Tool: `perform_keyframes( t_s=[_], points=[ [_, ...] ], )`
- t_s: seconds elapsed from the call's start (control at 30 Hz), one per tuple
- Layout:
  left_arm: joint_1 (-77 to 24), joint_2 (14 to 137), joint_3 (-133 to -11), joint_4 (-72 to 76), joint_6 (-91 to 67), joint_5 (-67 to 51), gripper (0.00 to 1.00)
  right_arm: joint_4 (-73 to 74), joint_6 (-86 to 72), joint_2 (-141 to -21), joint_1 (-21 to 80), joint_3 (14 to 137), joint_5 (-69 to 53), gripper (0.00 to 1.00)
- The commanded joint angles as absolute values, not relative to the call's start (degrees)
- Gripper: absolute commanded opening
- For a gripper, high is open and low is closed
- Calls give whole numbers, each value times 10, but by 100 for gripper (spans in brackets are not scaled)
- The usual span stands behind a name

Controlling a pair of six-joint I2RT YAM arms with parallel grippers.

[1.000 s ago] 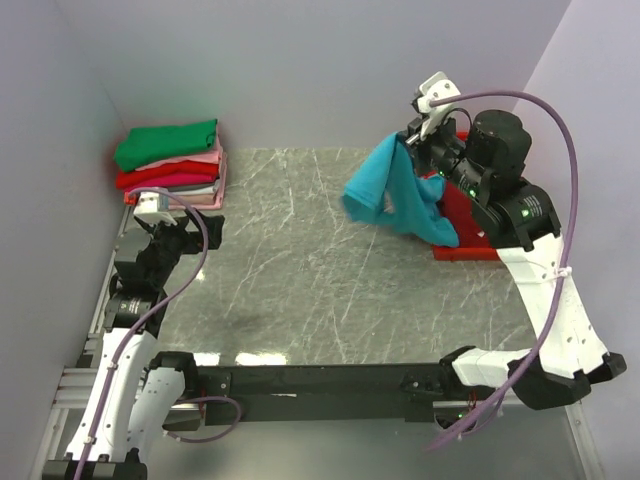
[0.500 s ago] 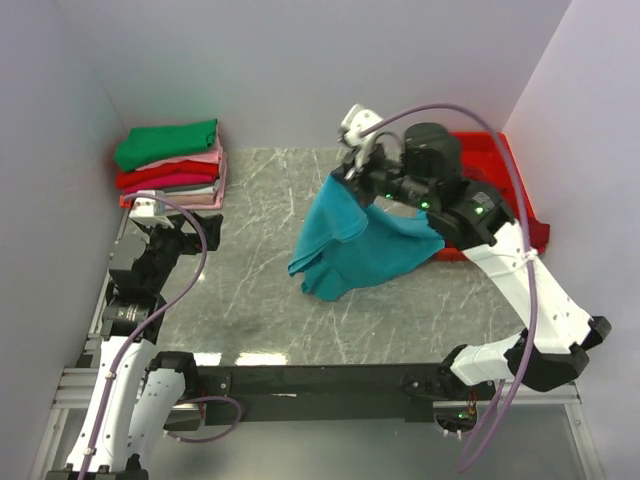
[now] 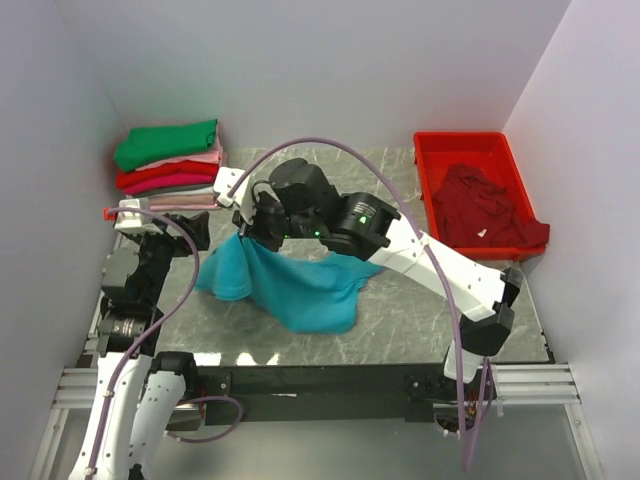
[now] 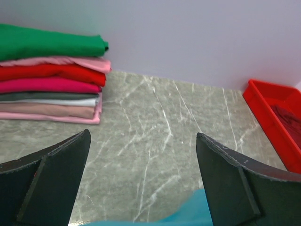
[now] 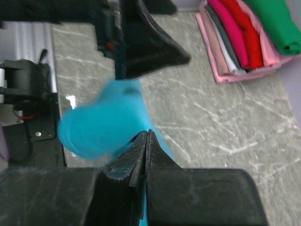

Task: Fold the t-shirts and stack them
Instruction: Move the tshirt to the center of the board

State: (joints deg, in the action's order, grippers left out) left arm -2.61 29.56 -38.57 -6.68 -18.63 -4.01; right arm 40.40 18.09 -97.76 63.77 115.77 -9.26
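Note:
A teal-blue t-shirt (image 3: 300,290) hangs from my right gripper (image 3: 243,228), which is shut on its upper edge, and its lower part lies spread and crumpled on the table. In the right wrist view the shut fingertips (image 5: 146,134) pinch the teal-blue t-shirt (image 5: 101,122). My left gripper (image 3: 195,230) stands open just left of it with nothing between its fingers. In the left wrist view the left gripper (image 4: 143,135) is wide open, and teal cloth (image 4: 197,214) shows at the bottom edge. Several folded t-shirts (image 3: 170,165) are stacked at the back left, green on top. A dark maroon t-shirt (image 3: 485,210) lies crumpled in the tray.
The red plastic tray (image 3: 430,150) stands at the back right of the grey marble table (image 3: 420,320). Lilac walls close in the back and both sides. My right arm stretches across the table's middle from right to left.
My right arm has swung from over the tray across to the table's left, carrying the teal-blue t-shirt. The shirt's lower part now rests on the table. The left gripper stays open.

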Motion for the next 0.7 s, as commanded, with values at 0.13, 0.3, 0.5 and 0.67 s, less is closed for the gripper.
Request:
perform_keyframes(
  t_s=[0.13, 0.3, 0.5, 0.67],
  points=[
    [-27, 263, -379, -45, -178, -2, 100, 361, 185, -992, 614, 1112, 14, 16],
    [-27, 267, -380, -46, -179, -2, 100, 360, 164, -1019, 563, 1101, 17, 47],
    [-28, 278, -380, -47, -182, -2, 99, 357, 205, -948, 504, 980, -112, 87],
    [-28, 314, -385, -50, -202, -42, 99, 340, 286, -833, 473, 765, -217, 92]
  ],
)
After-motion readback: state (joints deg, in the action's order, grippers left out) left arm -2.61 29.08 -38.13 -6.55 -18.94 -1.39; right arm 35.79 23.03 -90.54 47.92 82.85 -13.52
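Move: The right hand, shut on the turquoise t-shirt and pointing left, has the board's center about 12 cm ahead, 17 cm to its right and 35 cm below. The shirt's hanging middle is about 3 cm ahead, 8 cm right, 27 cm down. The folded stack is some 31 cm ahead, 20 cm left, and the red bin 27 cm ahead, 50 cm right. From the left hand, the board's center is about 5 cm ahead, 32 cm right. Right hand swings forward 10 cm, opening to release the t-shirt, then sinks rightward, about 17 cm down overall. ##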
